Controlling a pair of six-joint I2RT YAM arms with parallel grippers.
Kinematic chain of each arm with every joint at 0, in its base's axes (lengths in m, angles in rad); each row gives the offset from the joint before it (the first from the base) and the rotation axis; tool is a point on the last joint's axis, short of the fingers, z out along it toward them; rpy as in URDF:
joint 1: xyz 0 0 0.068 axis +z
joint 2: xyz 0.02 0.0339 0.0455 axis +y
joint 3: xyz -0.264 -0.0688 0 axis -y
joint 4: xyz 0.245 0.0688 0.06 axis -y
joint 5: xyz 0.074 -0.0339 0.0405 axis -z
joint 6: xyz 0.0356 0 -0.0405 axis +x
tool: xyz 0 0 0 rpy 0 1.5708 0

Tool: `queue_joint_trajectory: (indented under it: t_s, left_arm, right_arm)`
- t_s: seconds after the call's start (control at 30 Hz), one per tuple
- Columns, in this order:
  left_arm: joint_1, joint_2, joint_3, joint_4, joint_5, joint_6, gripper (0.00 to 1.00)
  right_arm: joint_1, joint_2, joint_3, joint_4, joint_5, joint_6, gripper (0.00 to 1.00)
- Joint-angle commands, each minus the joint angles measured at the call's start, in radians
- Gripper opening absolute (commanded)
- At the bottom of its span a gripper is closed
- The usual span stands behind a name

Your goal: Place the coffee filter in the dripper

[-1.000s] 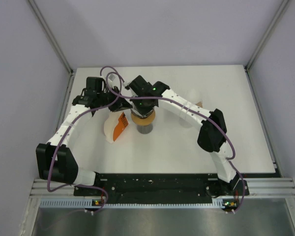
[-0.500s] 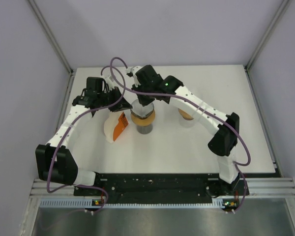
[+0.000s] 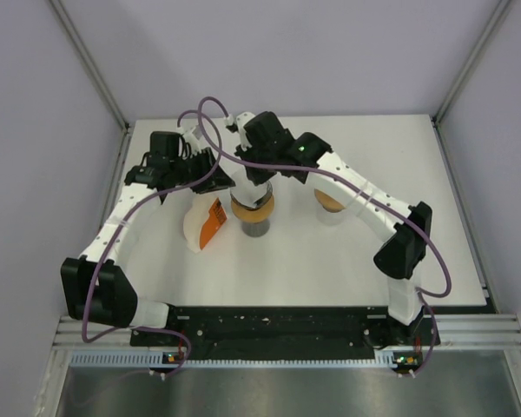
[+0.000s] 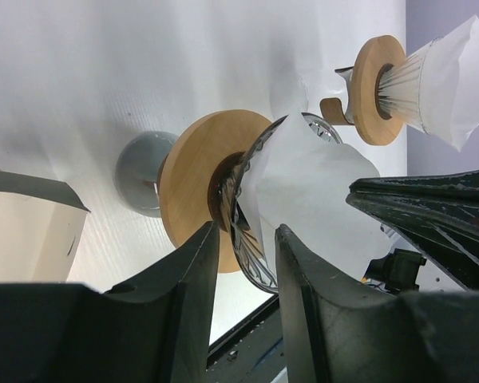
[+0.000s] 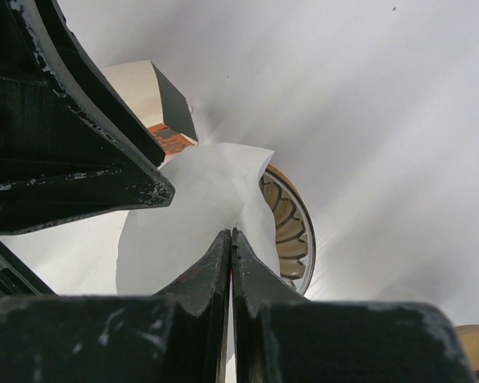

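Note:
The dripper [image 4: 193, 190], a ribbed glass cone in a wooden collar, stands on a grey cup [image 4: 142, 171] at mid-table [image 3: 253, 208]. The white coffee filter [image 4: 303, 179] sits crumpled in its mouth. My right gripper [image 5: 230, 233] is shut, its tips just above the filter, holding nothing. My left gripper [image 4: 243, 239] is open, with its jaws on either side of the glass rim and a gap on both sides. In the top view both grippers, left [image 3: 213, 169] and right [image 3: 243, 178], crowd over the dripper and hide part of the filter.
A second dripper [image 3: 330, 202] with a filter in it [image 4: 443, 76] stands to the right. An open filter box [image 3: 204, 224] with an orange label lies just left of the cup. Purple cables loop over both arms.
My left gripper has opened, letting go at the dripper's rim. The right arm has risen, its gripper staying shut over the dripper.

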Motion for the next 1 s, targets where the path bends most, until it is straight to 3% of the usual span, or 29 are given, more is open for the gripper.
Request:
queue_joint_trajectory:
  t_s: [0.0, 0.27, 0.6, 0.97]
  left_arm:
    - [-0.003, -0.041, 0.044, -0.007, 0.0, 0.029, 0.41]
    - [-0.005, -0.027, 0.026, -0.01, 0.0, 0.038, 0.41]
    - [-0.014, -0.01, -0.003, -0.003, -0.017, 0.052, 0.38]
    - [-0.02, 0.002, -0.011, -0.006, -0.035, 0.064, 0.34]
  right_arm:
    - [-0.009, -0.1, -0.004, 0.044, 0.007, -0.008, 0.0]
    - [-0.011, -0.105, -0.073, 0.084, -0.105, 0.024, 0.0]
    - [0.023, -0.05, -0.179, 0.051, -0.064, 0.035, 0.0]
    - [0.014, 0.116, -0.08, -0.06, -0.019, 0.003, 0.0]
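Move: From the right gripper, the crumpled coffee filter lies about 2 cm back, level left-right and some 5 cm below, bulging over the dripper; the dripper's middle is about 4 cm lower at the same spot. The coffee bag is 12 cm left of the dripper on the table, and the filter holder stands some 18 cm right of the dripper. From the left gripper, the filter is about 5 cm right, 2 cm back and 3 cm below. Lift the closed right gripper a couple of centimetres clear above the filter, draw it back 2 to 3 cm, then drive it down some 11 cm from that height into the dripper's mouth, pressing the filter in with shut fingertips and tipping them roughly 10 degrees steeper. Keep the left gripper by the dripper's left rim, fingers part open, easing down about 1 cm. ##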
